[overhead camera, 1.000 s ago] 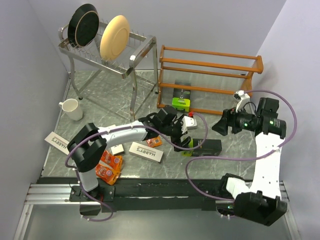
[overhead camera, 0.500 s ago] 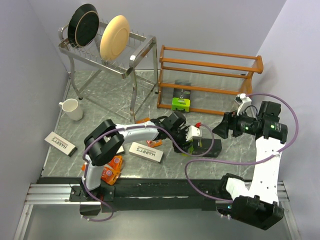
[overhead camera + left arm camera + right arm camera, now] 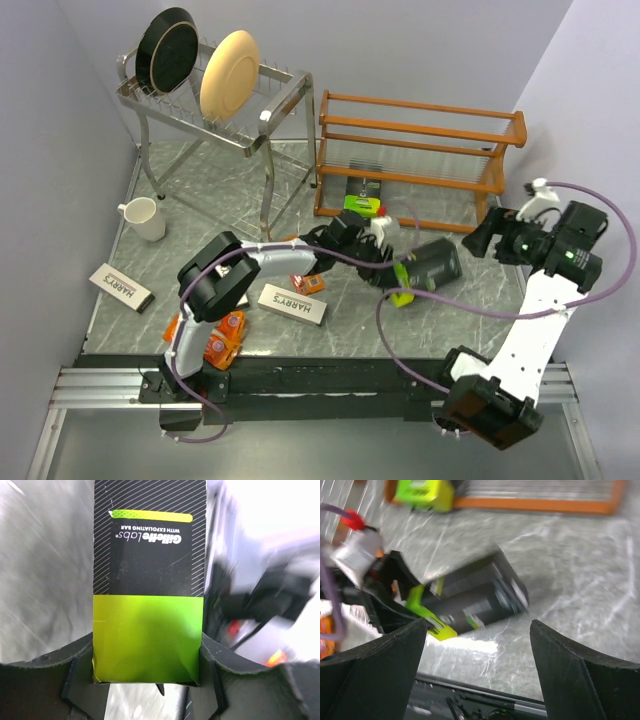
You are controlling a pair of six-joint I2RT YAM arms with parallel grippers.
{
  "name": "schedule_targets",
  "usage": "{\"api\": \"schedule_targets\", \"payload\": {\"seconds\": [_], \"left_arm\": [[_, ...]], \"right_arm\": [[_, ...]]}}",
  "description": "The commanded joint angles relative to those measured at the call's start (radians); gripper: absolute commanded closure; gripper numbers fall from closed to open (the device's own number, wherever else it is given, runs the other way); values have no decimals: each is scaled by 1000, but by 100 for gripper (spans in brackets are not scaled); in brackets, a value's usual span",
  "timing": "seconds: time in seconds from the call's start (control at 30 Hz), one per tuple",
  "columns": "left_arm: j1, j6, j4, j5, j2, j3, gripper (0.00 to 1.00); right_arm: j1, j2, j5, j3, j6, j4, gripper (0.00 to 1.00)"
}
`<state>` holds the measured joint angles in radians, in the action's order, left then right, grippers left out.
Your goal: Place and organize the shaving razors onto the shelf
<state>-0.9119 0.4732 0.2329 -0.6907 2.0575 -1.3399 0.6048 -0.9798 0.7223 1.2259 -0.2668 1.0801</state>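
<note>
My left gripper is shut on the lime end of a black-and-lime razor pack, held tilted just above the table in front of the shelf. The left wrist view shows that pack squeezed between both fingers. A second black-and-lime pack sits on the shelf's bottom tier. Two white HARRY'S boxes and orange packs lie on the table. My right gripper hangs open and empty to the right of the held pack.
A silver rack with a black plate and a cream plate stands at the back left. A white mug sits by the left wall. Purple cables loop around both arms. The black rail runs along the near edge.
My left gripper has closed on the black-and-lime pack, lifted it off the table and swung it right toward the shelf. My right gripper has drawn back to the right.
</note>
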Motion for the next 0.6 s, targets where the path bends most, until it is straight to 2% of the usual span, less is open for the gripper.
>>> {"api": "schedule_targets", "payload": {"seconds": [0.0, 0.13, 0.23, 0.43, 0.57], "left_arm": [[54, 448, 442, -4, 33, -22, 92], [62, 690, 485, 91, 87, -61, 92], [51, 787, 500, 155, 101, -53, 92], [7, 900, 588, 238, 139, -74, 95], [-34, 961, 515, 316, 168, -142, 97]], "right_arm": [[88, -51, 2, 26, 74, -55, 9], [128, -88, 19, 7, 106, -83, 9], [136, -95, 25, -6, 144, -115, 9], [139, -88, 31, -46, 169, -146, 9], [142, -83, 6, -89, 169, -149, 9]]}}
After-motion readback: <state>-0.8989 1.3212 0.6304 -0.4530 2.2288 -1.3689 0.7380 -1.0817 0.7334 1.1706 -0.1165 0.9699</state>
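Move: The left hand already grips the green end of the razor box and carries it just over the table. The free spot on the shelf's lower tier lies about 18 cm ahead, 4 cm right and 6 cm below; the shelved razor is some 19 cm ahead and 7 cm left, the orange packet level and 19 cm left. From the empty right hand that shelf spot is roughly 18 cm ahead, 12 cm left and 22 cm below. Keeping its pinch on the razor box's green end, the left hand sweeps forward towards the shelf about 7 cm, then eases some 4 cm right, drawing back slightly. Meanwhile it turns counter-clockwise nearly 30 degrees and rolls its front side down. The open right hand clears off to its right by over 4 cm, sinking slightly. ##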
